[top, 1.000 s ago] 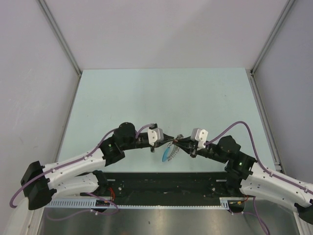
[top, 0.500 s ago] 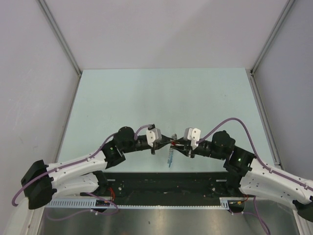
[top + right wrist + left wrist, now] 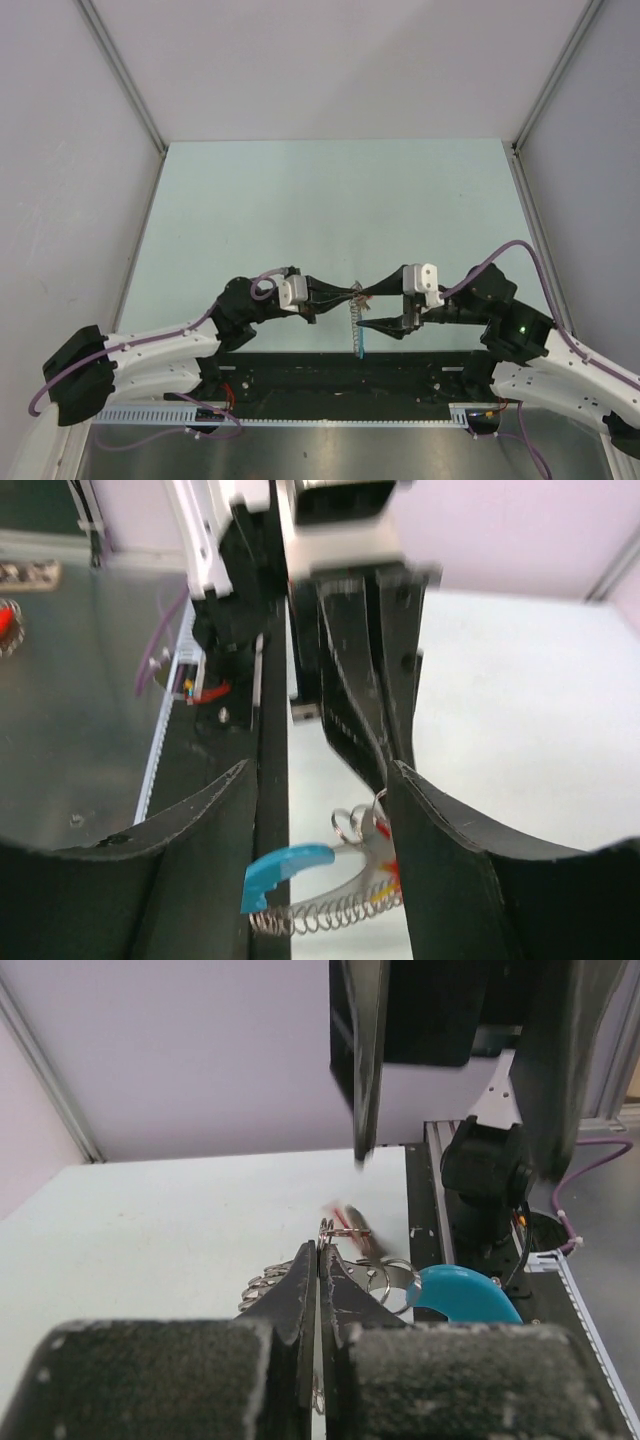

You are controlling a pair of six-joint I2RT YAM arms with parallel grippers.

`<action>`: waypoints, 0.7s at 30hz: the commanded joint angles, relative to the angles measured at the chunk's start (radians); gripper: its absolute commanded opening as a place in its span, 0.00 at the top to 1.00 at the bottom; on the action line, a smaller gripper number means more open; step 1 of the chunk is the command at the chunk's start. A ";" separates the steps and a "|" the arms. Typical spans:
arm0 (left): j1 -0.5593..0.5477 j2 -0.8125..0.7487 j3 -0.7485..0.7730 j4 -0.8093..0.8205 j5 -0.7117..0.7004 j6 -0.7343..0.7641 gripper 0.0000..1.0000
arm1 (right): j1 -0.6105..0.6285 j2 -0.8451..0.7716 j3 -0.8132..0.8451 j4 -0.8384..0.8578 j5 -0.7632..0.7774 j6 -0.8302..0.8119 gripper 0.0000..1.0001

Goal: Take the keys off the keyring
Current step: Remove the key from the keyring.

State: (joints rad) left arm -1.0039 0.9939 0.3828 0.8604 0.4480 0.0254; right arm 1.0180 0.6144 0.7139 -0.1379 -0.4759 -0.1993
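My left gripper [image 3: 356, 292] [image 3: 318, 1252] is shut on the keyring [image 3: 354, 318] at its top rings, and holds it above the table's near edge. The keyring hangs down as a silvery coil [image 3: 325, 916] with a blue arc [image 3: 458, 1294] [image 3: 287, 864] at its low end. A small red key [image 3: 345, 1213] [image 3: 389, 864] is still on the rings, blurred, just past the left fingertips. My right gripper [image 3: 378, 306] [image 3: 320, 772] is open. Its fingers [image 3: 205, 865] stand either side of the hanging ring, and the right-hand one is close beside the red key.
The pale green table [image 3: 330, 200] stretches away behind the grippers, with white walls on three sides. A black base bar [image 3: 340, 370] and a metal shelf [image 3: 330, 450] lie below the grippers at the near edge.
My right gripper has opened and let go, and has risen a little. The keyring still hangs down from the left gripper.
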 commanded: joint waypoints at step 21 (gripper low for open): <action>0.025 -0.060 -0.050 0.293 0.100 0.007 1.00 | -0.200 0.059 0.148 -0.034 -0.076 -0.078 0.63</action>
State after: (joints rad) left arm -0.9871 0.9676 0.3061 1.0695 0.5098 0.0261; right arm 0.8398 0.6746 0.8257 -0.1097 -0.4015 -0.2493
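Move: Just ahead of and below the open right hand hangs the red key, about 3 cm farther out, 1 cm to the left and 3 cm down. The coil band of the keyring hangs some 6 cm below this hand and 2 cm to its left, neither ahead nor back; its blue piece is lower still, roughly 4 cm back, 1 cm left and 7 cm down. From the left hand, which already pinches the ring, the key sits about 2 cm to the right, a shade back, level with it. Backing off from the key, the right hand lifts about 4.5 cm, then sweeps forward about 7 cm past the ring, drifting right, turning some 15 degrees clockwise and letting its fingers close partway on nothing. The left hand keeps its pinch on the ring, rising about 2 cm and drawing slightly back and left. ##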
